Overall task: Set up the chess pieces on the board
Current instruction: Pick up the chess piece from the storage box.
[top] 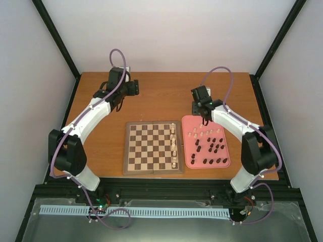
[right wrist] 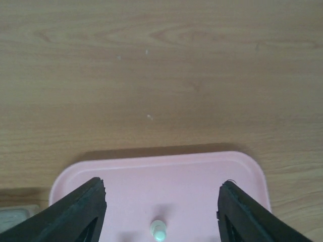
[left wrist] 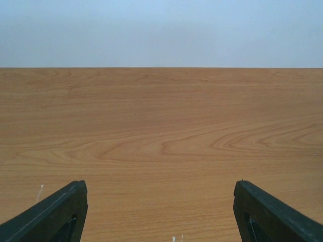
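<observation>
The board (top: 149, 146) lies at the table's centre, with several cream chess pieces (top: 174, 146) standing in a line down its right edge. To its right, cream pieces (top: 198, 132) and dark pieces (top: 214, 147) stand scattered on a pink tray (top: 187, 143). My right gripper (top: 205, 120) hangs open over the tray's far end. In the right wrist view its fingers (right wrist: 75, 214) stand wide on either side of one cream piece (right wrist: 160, 233), not touching it. My left gripper (top: 133, 88) is open at the back left, with only bare table between its fingertips (left wrist: 55, 212).
The pink tray's far rim (right wrist: 151, 161) runs just ahead of the right fingers, with wooden table (right wrist: 161, 75) beyond it. A black frame and pale walls enclose the table. The left wrist view shows tabletop (left wrist: 161, 126) reaching to the wall.
</observation>
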You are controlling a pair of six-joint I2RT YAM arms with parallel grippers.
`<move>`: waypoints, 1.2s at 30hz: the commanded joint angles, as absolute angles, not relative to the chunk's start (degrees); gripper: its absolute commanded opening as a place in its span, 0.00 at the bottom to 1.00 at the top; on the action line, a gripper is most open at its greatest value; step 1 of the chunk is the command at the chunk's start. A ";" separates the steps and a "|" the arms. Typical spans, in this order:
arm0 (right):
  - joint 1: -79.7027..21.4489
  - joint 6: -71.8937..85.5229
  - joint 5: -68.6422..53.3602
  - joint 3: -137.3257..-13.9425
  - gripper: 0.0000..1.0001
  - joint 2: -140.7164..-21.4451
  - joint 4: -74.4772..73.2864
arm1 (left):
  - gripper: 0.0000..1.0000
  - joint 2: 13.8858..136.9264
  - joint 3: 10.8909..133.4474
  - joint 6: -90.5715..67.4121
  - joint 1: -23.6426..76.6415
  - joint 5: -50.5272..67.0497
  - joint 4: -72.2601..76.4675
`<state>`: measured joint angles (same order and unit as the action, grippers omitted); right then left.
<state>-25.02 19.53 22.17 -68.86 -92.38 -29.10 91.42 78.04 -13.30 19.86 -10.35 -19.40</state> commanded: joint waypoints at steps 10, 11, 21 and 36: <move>-21.66 16.17 13.62 -63.28 0.43 -97.46 -29.04 | 0.81 100.47 85.34 -9.08 16.98 0.24 -20.85; -21.52 15.86 13.02 -62.74 0.43 -97.21 -28.62 | 0.82 100.67 85.31 -9.20 16.96 0.32 -20.81; -20.24 15.55 7.53 -62.72 0.33 -100.97 -26.72 | 0.82 100.23 84.90 -9.49 16.96 0.32 -20.56; -19.60 16.09 8.37 -62.50 0.25 -101.77 -27.66 | 0.82 101.34 85.34 -9.67 16.91 -0.34 -20.70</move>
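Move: The lone pale chess piece at the far end of the pink storage box stands about 12 cm below the right hand and 3 cm back, almost level sideways. A row of pale pawns lies behind it: one about 4 cm nearer the base, another some 8 cm to its right and 3 cm nearer. The chessboard's middle is roughly 22 cm left of the right hand and 14 cm back. From the left hand the piece lies about 29 cm right, 9 cm back, 22 cm below. Onto the lone pale piece the right hand sinks about 11 cm, easing back 3 cm and tipping its fingers nearly 20 degrees more downward, while the jaws narrow to a small gap with one finger on each side of the piece, not yet clamped. The left hand, open and empty, dips about 5 cm and drifts forward and a little right, then waits. ##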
